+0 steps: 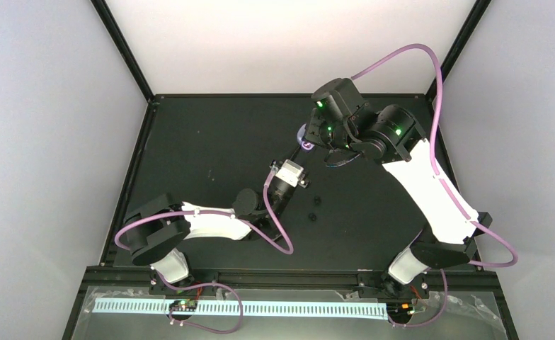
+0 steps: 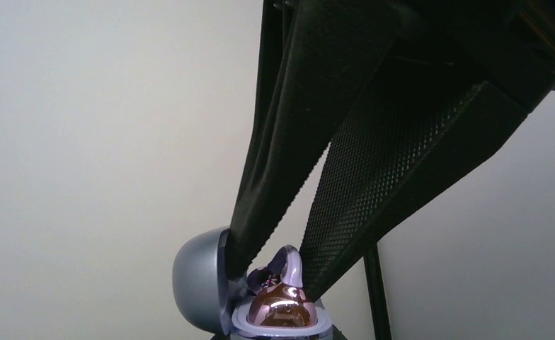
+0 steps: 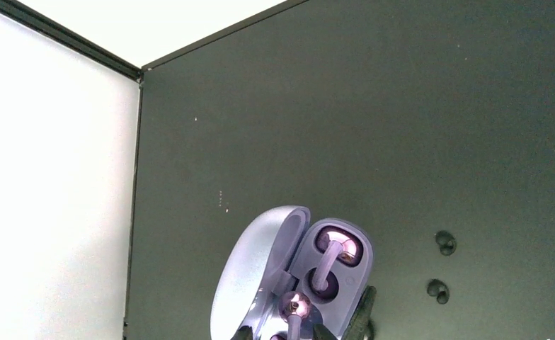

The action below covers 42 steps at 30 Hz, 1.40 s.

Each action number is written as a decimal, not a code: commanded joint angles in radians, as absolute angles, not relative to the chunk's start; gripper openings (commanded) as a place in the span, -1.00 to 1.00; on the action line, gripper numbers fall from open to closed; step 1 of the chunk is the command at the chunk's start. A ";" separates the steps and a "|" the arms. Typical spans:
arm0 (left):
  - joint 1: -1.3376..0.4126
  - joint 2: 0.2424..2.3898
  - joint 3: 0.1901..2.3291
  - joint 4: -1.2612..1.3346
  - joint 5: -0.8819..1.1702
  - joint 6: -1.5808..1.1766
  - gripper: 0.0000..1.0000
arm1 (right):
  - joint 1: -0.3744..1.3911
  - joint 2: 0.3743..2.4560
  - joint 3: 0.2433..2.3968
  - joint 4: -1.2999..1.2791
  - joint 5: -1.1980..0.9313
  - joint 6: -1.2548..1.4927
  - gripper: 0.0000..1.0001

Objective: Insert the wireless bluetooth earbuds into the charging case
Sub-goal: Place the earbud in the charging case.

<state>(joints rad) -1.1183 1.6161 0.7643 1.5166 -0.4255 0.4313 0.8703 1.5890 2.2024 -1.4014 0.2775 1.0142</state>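
A lavender charging case [image 3: 260,283] is open, its lid to the left, and it also shows in the top view [image 1: 304,136]. One glossy pinkish-purple earbud [image 3: 338,246] sits in the far slot. My left gripper holds the case off the table, with one finger [image 3: 363,315] against its base. My right gripper is closed on the second pinkish-purple earbud [image 2: 283,301], whose body rests in the near slot of the case [image 2: 197,280]. Two small black earbuds [image 3: 444,242] [image 3: 437,290] lie on the table.
The black earbuds also show on the black table [image 1: 211,142] near the left wrist [image 1: 316,200] [image 1: 311,215]. White walls stand along the table's edges. The right arm's purple cable [image 1: 430,64] loops above the back right.
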 commanded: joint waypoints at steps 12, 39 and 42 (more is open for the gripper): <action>-1.115 1.597 0.765 1.631 -0.412 0.422 -0.97 | 0.876 1.510 2.245 -1.411 0.222 1.008 -0.22; -1.115 0.857 0.494 0.845 0.328 -0.331 -0.97 | 0.876 0.972 1.643 -0.858 -0.287 0.084 0.68; -1.116 0.803 0.481 0.783 0.367 -0.318 -0.97 | 0.882 0.976 1.615 -0.848 -0.340 0.063 0.80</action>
<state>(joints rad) -1.1149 0.8566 0.4988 0.9169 0.1993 -0.2680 0.8738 0.9768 1.6379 -0.8452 -0.1680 0.1669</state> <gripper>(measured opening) 0.252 0.869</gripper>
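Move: The just-placed earbud lies between the right hand's slightly parted fingertips, roughly 1 cm ahead and 1 cm below, sideways level. The other earbud sits about 3 cm ahead, 1 cm right and 2 cm below that hand; the open lid is some 2 cm ahead, 3 cm left and level in height. The left hand already grips the case; the placed earbud is about 1 cm ahead, 1 cm right and 2 cm above it. Right hand opens wide, retreating back and up some 15 cm; left draws the case back-left about 15 cm. ##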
